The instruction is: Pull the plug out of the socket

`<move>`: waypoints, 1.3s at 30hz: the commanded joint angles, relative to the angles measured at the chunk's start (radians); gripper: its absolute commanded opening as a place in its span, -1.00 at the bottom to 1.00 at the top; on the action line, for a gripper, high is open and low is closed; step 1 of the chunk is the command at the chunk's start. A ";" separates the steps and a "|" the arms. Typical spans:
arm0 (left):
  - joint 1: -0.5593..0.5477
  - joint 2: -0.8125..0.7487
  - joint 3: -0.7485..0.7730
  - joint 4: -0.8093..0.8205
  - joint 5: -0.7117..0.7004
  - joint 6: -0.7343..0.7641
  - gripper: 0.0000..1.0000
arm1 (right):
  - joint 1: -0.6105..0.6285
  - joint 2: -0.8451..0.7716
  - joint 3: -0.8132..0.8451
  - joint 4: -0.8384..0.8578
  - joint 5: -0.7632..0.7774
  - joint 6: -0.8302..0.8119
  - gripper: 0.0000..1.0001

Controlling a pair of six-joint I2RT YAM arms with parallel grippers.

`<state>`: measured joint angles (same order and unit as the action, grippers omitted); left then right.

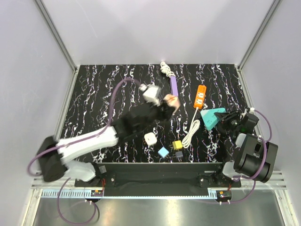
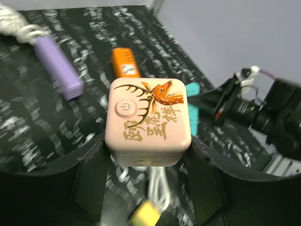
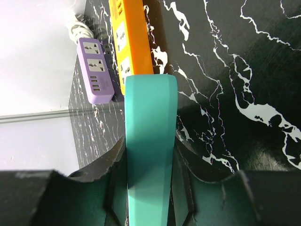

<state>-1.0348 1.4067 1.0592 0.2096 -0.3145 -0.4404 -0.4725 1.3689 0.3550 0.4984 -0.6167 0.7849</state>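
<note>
My left gripper [image 1: 170,104] is shut on the plug [image 1: 171,100], a pink cube. In the left wrist view the plug [image 2: 148,121] shows a deer print and a round button, and my black fingers [image 2: 92,181] press both its sides. It hangs above the table, apart from the socket. My right gripper [image 1: 225,120] is shut on the socket [image 1: 212,117], a teal block at the table's right. In the right wrist view the socket [image 3: 149,136] fills the gap between the jaws of my right gripper [image 3: 149,160].
An orange power strip [image 1: 201,96] with a white cable [image 1: 190,132] lies between the arms. A purple strip [image 1: 173,84] and its coiled cord [image 1: 164,69] lie further back. White [image 1: 150,139], light blue [image 1: 163,152], yellow [image 1: 177,144] and dark [image 1: 178,154] cubes sit near the front edge.
</note>
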 commanded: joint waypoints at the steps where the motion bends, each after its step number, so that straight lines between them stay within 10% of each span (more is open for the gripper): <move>1: 0.010 -0.223 -0.143 -0.164 -0.075 0.016 -1.00 | 0.000 0.024 -0.008 -0.057 0.051 -0.061 -1.00; 12: 0.015 -0.563 -0.462 -0.666 -0.135 -0.369 -1.00 | 0.000 0.024 -0.007 -0.061 0.057 -0.058 -1.00; 30: 0.005 -0.416 -0.430 -0.848 0.008 -0.448 -0.88 | 0.000 0.041 -0.004 -0.061 0.048 -0.055 -1.00; 39: 0.004 -0.396 -0.403 -0.848 -0.038 -0.425 -0.08 | 0.000 0.041 -0.002 -0.061 0.048 -0.055 -1.00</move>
<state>-1.0260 1.0191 0.6083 -0.6556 -0.3241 -0.8864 -0.4725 1.3796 0.3553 0.5110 -0.6216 0.7856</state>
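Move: The left hand holds the pink plug high over the table. The bare spot it is being taken to, by the near edge, lies about 13 cm back, 20 cm to its left and 22 cm below. At table height too, the white plug is about 8 cm back and 12 cm left of the hand, the blue plug 14 cm back and 6 cm left, and the yellow plug 11 cm straight back. From the right hand, that spot is some 18 cm back and 42 cm left. Still gripping the pink plug, the left hand swings to its left and back, then sinks steeply towards the bare table just left of the white plug, travelling about 20 cm left, 20 cm down and 13 cm back before easing to a stop. On the way the wrist tips the fingers from nearly level to steeply down, some 50 degrees, and they keep their hold on the plug, while the right hand stays put with the teal socket in its fingers. ##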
